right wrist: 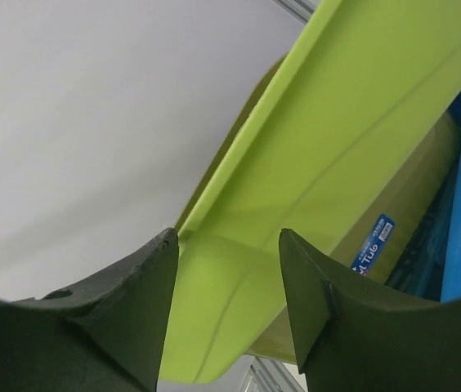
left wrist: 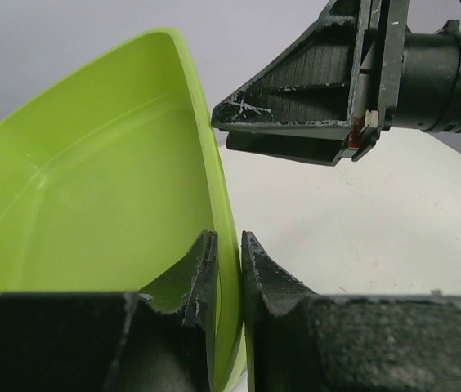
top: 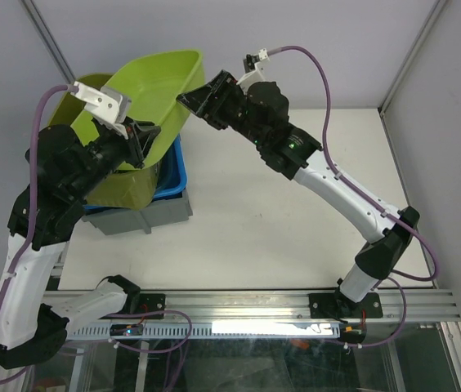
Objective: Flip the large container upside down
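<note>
The large container [top: 158,80], a lime green tub, hangs tilted above the stack at the back left, its open side facing up and left. My left gripper [top: 142,144] is shut on the tub's side wall, one finger inside and one outside [left wrist: 226,241]. In the left wrist view the tub's inside [left wrist: 91,188] fills the left half. My right gripper [top: 190,100] stands open at the tub's right corner, just outside the rim. The right wrist view shows the tub's outer corner [right wrist: 337,147] beyond the spread jaws [right wrist: 226,237]. From the left wrist, the right gripper [left wrist: 222,128] points its tips at the rim.
Below the lifted tub a second green tub [top: 124,186] sits nested in a blue bin [top: 176,173] on a grey bin [top: 150,217]. White table [top: 296,237] spreads to the right. Grey walls and a metal frame post [top: 410,57] bound the back and right.
</note>
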Controlling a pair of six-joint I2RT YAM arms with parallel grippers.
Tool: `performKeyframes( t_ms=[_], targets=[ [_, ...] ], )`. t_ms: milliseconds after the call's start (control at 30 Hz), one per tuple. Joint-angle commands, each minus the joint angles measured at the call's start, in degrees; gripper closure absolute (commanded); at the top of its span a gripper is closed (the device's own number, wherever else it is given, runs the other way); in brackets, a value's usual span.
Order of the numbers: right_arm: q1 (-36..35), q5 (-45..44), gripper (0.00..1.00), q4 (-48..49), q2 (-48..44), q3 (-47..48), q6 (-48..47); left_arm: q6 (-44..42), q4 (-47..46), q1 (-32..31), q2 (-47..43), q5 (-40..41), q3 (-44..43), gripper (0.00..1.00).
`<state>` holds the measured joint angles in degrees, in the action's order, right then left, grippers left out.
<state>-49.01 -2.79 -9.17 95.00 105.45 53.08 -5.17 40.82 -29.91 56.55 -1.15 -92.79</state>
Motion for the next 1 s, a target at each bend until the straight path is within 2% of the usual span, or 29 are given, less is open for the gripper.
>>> performKeyframes(
  t_ms=[0,300,500,667,967],
  targets=[
    [-0.1,-0.8,0.43,4.0,-2.8,1.2,1.5,-0.1,-1.8,-0.2,-0.6,-3.8,0.7,1.00],
    [0.0,2.7,0.44,2.8,0.7,4.7,2.4,-0.7,-1.7,-0.2,-1.1,-7.4,1.9,1.00],
    [0.0,3.6,0.50,2.0,1.0,4.5,2.7,-1.8,-1.1,-0.2,-1.2,-11.2,3.7,1.00],
    [0.1,4.2,0.62,1.3,0.3,2.4,3.4,-2.6,-1.1,-0.2,-1.4,-11.5,3.9,1.00],
    [1.7,8.2,0.66,2.1,-1.0,-3.1,5.5,-4.5,-1.0,-0.2,-2.2,-14.3,6.7,1.00]
  ],
)
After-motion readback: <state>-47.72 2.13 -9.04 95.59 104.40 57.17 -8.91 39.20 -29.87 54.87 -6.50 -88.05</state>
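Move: At the left hand, already pinching the right-hand rim of the tilted large container, the container's middle is about 9 cm ahead, 4 cm to the left and 7 cm lower. The right hand, half open, has that middle level with it fore and aft, some 10 cm to its left and 7 cm down. From the left hand, the lower green tub sits roughly 5 cm ahead, 11 cm left and 20 cm down; the blue crate, 1 cm ahead, 9 cm left, 33 cm down. Keeping its pinch on the rim, the left hand eases down about 2 cm and a little to the right, turning some 5 degrees clockwise. The right hand, at the same rim farther out, first rises about 1.5 cm, then sinks about 2.5 cm with a slight tip-down and counter-clockwise turn, its fingers closing partway around the rim. ##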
